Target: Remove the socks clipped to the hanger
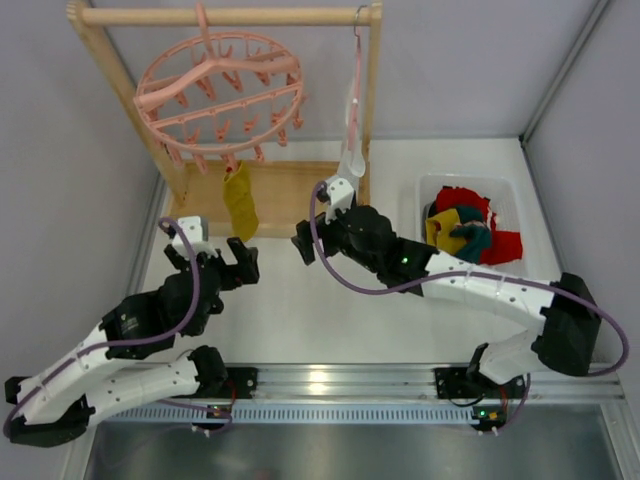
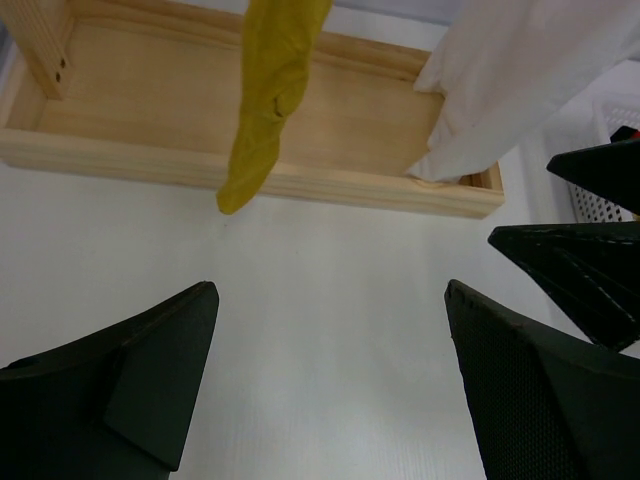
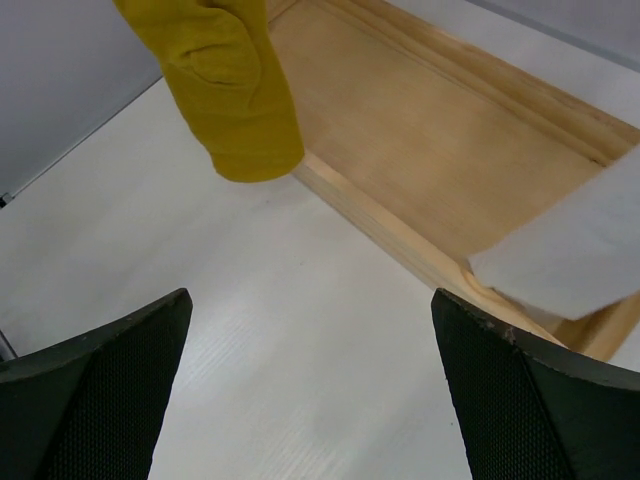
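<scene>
The round pink hanger (image 1: 220, 95) hangs from the wooden rack's top bar. One mustard yellow sock (image 1: 240, 200) is clipped to its near rim and hangs over the rack's base. It also shows in the left wrist view (image 2: 265, 100) and the right wrist view (image 3: 230, 90). My left gripper (image 1: 248, 262) is open and empty, well above the table, just in front of and below the sock (image 2: 330, 300). My right gripper (image 1: 302, 245) is open and empty, to the sock's right (image 3: 310, 300). Several red, yellow and teal socks (image 1: 470, 228) lie in the bin.
The wooden rack (image 1: 372, 110) and its flat base tray (image 2: 330, 110) stand behind the grippers. A slim pink hanger with white cloth (image 1: 352, 130) hangs at the rack's right end, close to my right gripper. A white bin (image 1: 505, 190) stands at the right. My right gripper's fingers (image 2: 590, 260) show in the left wrist view.
</scene>
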`<state>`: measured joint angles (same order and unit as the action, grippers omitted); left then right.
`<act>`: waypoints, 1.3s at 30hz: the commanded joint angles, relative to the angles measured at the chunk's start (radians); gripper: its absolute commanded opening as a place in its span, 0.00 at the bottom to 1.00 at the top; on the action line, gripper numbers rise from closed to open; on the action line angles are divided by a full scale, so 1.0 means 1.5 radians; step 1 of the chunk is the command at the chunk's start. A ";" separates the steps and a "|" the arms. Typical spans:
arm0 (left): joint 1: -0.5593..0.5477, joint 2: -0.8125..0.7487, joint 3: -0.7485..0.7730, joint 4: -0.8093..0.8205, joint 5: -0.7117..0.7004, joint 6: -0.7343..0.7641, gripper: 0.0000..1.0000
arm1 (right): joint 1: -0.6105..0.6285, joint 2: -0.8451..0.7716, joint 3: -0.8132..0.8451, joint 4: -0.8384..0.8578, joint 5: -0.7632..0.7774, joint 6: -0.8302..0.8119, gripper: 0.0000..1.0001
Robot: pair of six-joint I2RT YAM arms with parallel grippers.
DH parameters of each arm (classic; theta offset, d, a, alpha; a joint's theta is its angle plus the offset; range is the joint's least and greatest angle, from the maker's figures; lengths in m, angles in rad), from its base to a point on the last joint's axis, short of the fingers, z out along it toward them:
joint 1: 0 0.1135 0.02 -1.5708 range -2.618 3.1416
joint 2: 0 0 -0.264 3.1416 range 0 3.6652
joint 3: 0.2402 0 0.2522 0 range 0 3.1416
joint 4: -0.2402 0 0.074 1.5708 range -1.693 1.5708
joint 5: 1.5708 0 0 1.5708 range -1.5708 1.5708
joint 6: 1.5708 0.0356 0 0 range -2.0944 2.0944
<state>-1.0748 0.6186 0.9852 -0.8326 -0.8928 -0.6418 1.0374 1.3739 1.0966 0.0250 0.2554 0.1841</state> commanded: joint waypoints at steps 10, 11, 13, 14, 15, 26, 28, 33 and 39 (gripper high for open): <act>0.000 -0.166 -0.010 -0.017 -0.138 0.065 0.98 | -0.013 0.262 0.183 0.205 -0.107 -0.053 0.99; 0.001 -0.175 -0.018 -0.016 -0.136 0.057 0.99 | -0.015 0.278 0.197 0.206 -0.110 -0.054 0.99; 0.001 -0.195 -0.032 -0.016 -0.130 0.050 0.98 | -0.019 0.321 0.238 0.205 -0.111 -0.054 0.99; 0.001 -0.198 -0.033 -0.016 -0.129 0.051 0.98 | -0.023 0.334 0.251 0.206 -0.109 -0.054 0.99; 0.001 -0.201 -0.035 -0.017 -0.127 0.052 0.98 | -0.025 0.345 0.273 0.209 -0.107 -0.053 0.99; 0.001 -0.165 -0.032 -0.016 -0.111 0.056 0.98 | -0.036 0.510 0.415 0.260 -0.148 -0.083 0.99; 0.001 -0.168 -0.033 -0.016 -0.113 0.055 0.98 | -0.038 0.524 0.412 0.290 -0.166 -0.079 1.00; 0.001 -0.171 -0.034 -0.015 -0.117 0.054 0.99 | -0.039 0.539 0.401 0.375 -0.195 -0.063 0.88; 0.001 -0.167 -0.031 -0.015 -0.121 0.052 0.98 | -0.040 0.556 0.397 0.456 -0.235 -0.052 0.58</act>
<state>-1.0748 0.3584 0.9375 -0.8551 -1.0634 -0.5594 0.9913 2.1983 1.6688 0.5453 -0.0395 0.0895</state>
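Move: Ahead and to the right hand's left, the last yellow sock hangs from the pink clip hanger, its middle about 11 cm forward, 20 cm left and 3 cm lower. The hanger's ring is roughly 14 cm ahead, 20 left and 15 higher; the white cloth hangs some 14 cm ahead, 11 to the right and 5 lower. From the left hand the sock is about 18 cm forward, 4 left and 3 lower. Sweeping about 20 cm left and 10 cm forward while sinking some 6 cm, the open right gripper closes in on the hanging yellow sock, takes its lower half between the fingers and begins to close on it, lifting slightly and yawing about 15 degrees counter-clockwise. The empty left hand draws some 7 cm left, out of the way, and stays open. ##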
